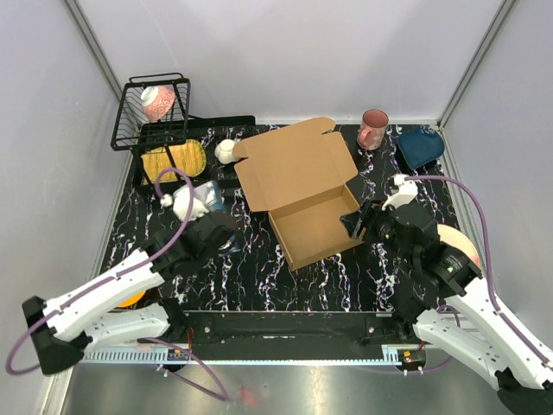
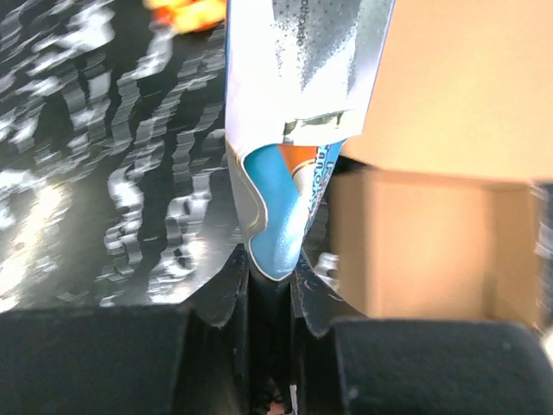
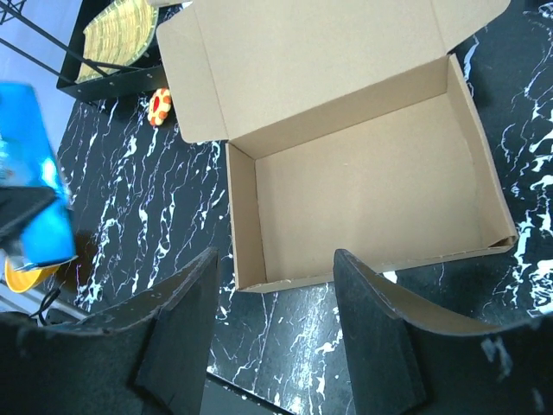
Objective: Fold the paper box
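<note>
The paper box [image 1: 302,190] sits in the middle of the dark marbled table as a shallow brown cardboard tray, with its lid flap standing open toward the back left. Just left of the box, my left gripper [image 1: 210,226] is shut on the lower edge of a blue and silver foil packet [image 2: 294,130]; the jaws [image 2: 275,278] pinch its blue tip, and the box's wall [image 2: 432,242] is close on the right. My right gripper [image 1: 357,221] hovers at the box's right side and stands open [image 3: 275,259], with nothing between its fingers, looking down into the box's bare inside [image 3: 371,181].
A black wire basket [image 1: 151,112] holding a pink-white item stands at the back left, with a yellow ribbed dish [image 1: 173,160] in front of it. A small white cup [image 1: 225,151] is beside the lid. A pink mug [image 1: 373,128] and a blue bowl [image 1: 421,145] stand at the back right.
</note>
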`<control>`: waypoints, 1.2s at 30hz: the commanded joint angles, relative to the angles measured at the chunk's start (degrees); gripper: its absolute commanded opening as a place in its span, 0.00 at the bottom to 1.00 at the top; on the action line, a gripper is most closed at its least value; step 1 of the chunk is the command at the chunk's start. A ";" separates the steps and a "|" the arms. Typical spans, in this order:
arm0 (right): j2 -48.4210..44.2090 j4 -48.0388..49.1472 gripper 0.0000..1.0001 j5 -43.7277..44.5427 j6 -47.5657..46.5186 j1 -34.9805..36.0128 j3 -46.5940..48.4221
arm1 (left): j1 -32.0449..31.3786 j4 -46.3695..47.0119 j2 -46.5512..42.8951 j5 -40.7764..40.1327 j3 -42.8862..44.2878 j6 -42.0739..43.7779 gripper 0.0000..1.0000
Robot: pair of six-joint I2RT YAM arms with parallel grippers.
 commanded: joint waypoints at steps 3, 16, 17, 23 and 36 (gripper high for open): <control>-0.82 -2.80 0.61 3.44 -2.77 0.26 4.80 | -24.62 3.52 13.64 -16.48 23.81 17.51 0.00; -5.56 -9.22 0.63 7.31 -4.62 0.26 8.24 | -18.17 32.04 35.98 22.53 29.98 58.45 0.06; -5.65 -9.31 0.63 7.31 -4.70 0.17 8.24 | -17.38 32.22 37.21 23.24 30.85 59.68 0.08; -5.21 -8.79 0.63 7.23 -4.79 0.26 7.54 | -12.02 30.73 44.75 30.09 37.96 65.32 0.13; -3.89 -7.82 0.66 8.90 -6.37 0.26 6.57 | -9.91 28.62 50.23 32.13 37.01 63.13 0.49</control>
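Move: The left hand still holds the blue-and-silver packet in shut fingers. It is taken to the paper box's open tray, about 29 cm to this hand's right, some 7 cm ahead and 13 cm below. The box lid lies open, around 16 cm beyond the tray's middle and 6 cm left of it. The orange toy is about 18 cm ahead and 7 cm left of the left hand. From the right hand, the tray is some 8 cm ahead, 8 cm left and 22 cm below. Rightwards in a fast arc, the left hand carries the packet about 29 cm to above the tray, first climbing some 12 cm, then sinking back to about its starting height and easing a little forward late on. The wrist swings some 75 degrees clockwise on the way, and the fingers part at the end to let go of the packet. The right hand draws about 4 cm right and 3 cm up, away from the tray. ##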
